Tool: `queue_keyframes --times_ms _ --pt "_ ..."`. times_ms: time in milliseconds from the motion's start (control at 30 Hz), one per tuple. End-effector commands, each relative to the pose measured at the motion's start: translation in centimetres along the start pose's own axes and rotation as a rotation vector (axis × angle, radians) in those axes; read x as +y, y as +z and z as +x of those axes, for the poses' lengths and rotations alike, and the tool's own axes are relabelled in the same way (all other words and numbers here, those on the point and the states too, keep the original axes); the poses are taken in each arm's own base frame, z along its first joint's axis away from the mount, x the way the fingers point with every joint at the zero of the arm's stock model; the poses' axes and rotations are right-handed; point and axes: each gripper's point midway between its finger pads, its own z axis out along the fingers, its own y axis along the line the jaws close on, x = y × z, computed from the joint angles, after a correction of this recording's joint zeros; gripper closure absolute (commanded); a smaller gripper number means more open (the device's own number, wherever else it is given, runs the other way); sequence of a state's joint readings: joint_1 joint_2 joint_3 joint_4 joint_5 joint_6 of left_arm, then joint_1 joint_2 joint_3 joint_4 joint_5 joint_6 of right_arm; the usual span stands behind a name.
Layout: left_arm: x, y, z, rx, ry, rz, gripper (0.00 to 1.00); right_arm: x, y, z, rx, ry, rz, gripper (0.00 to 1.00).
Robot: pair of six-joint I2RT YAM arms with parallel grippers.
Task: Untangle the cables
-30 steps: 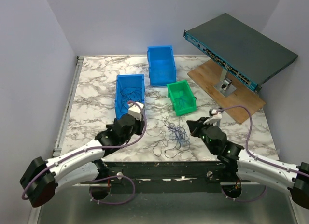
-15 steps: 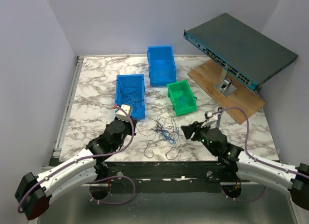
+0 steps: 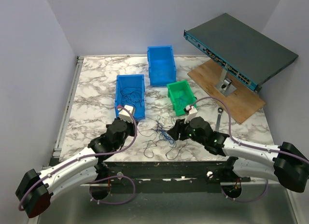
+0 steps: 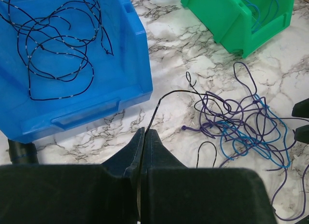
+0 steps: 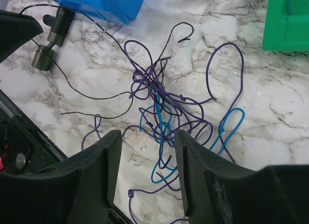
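A tangle of purple, blue and black cables [image 3: 165, 131] lies on the marble table near its front edge; it also shows in the left wrist view [image 4: 241, 122] and the right wrist view [image 5: 164, 113]. My left gripper [image 4: 144, 133] is shut on a thin black cable [image 4: 159, 105] that runs from its tips to the tangle, just in front of the near blue bin [image 4: 72, 64]. My right gripper [image 5: 147, 137] is open and hangs right over the tangle, with blue and purple loops between its fingers.
The near blue bin [image 3: 130, 93] holds dark cables. A second blue bin [image 3: 161, 64] stands behind it. A green bin [image 3: 181, 96] with blue cable is right of them. A network switch [image 3: 239, 50] on a wooden board [image 3: 227, 91] is at the back right.
My right gripper has moved left from the right side to over the tangle. My left gripper has pulled back towards the near edge, and the tangle has shifted left and spread.
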State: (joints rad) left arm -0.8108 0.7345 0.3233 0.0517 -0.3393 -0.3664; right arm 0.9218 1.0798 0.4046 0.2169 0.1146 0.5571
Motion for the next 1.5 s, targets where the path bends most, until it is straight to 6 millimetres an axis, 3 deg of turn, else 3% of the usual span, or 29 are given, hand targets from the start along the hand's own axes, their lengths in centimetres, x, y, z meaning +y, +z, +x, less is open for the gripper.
queue_keyframes --times_ms 0,200,400,500,700,733,833,867,1067,1300,1467 --pt "-0.8 0.0 -1.5 -0.036 -0.007 0.034 1.00 -0.4 0.2 1.2 0.068 0.041 0.044 0.44" --pt "-0.9 0.1 -1.3 -0.025 -0.002 0.038 1.00 -2.1 1.4 1.4 0.107 0.020 0.173 0.46" --pt "-0.9 0.2 -1.3 -0.021 0.000 0.034 1.00 -1.7 2.4 2.8 0.155 0.032 0.141 0.57" --pt "-0.9 0.3 -1.2 -0.012 0.002 0.030 1.00 -2.3 2.3 3.3 0.173 0.034 0.171 0.63" --pt "-0.8 0.1 -1.4 -0.022 -0.003 0.030 1.00 -2.8 1.2 3.4 0.174 0.045 0.193 0.60" --pt "-0.8 0.0 -1.4 -0.026 -0.003 0.031 1.00 -2.8 1.1 3.5 0.175 0.047 0.192 0.65" --pt "-0.6 -0.1 -1.5 -0.033 -0.005 0.023 1.00 -2.7 0.9 3.3 0.169 0.054 0.190 0.97" --pt "-0.5 -0.1 -1.6 -0.036 -0.006 0.021 1.00 -2.8 0.7 2.9 0.167 0.048 0.203 0.99" --pt "0.1 -0.2 -1.6 -0.038 -0.020 -0.014 1.00 -5.8 -1.5 -0.9 0.050 -0.007 0.408 0.99" --pt "2.3 -1.5 -2.5 -0.127 -0.097 -0.098 1.00 -11.5 -6.9 -5.5 -0.232 0.039 0.750 0.99" --pt "6.0 -3.7 -3.0 -0.218 -0.194 -0.265 1.00 -13.5 -10.5 -7.0 -0.405 0.169 0.865 0.99"
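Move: The tangle of purple and blue cables lies just under the open right hand, its middle about 3 cm ahead, 2 cm to the left and 6 cm down. From that hand the green bin is some 19 cm ahead and 5 cm to the right, the large blue bin about 19 cm ahead and 21 cm to the left, and the big wrench roughly 22 cm to the right and 5 cm ahead. From the left hand, which holds the black cable end, the tangle is about 14 cm to the right, level fore and aft, and 9 cm down. The right hand sinks about 4.5 cm, fingers partly open and tipping down, to the near side of the tangle, shuts them fully down there, then swings away to the right by some 12 cm, rising about 7 cm and going a little forward, while it turns clockwise by nearly 40 degrees towards the space between the green bin and the big wrench. The left hand keeps its shut grip on the black cable end and stays nearly in place until the right hand is well on its way out, then lifts about 3 cm and draws some 3 cm to the left, away from the tangle. ##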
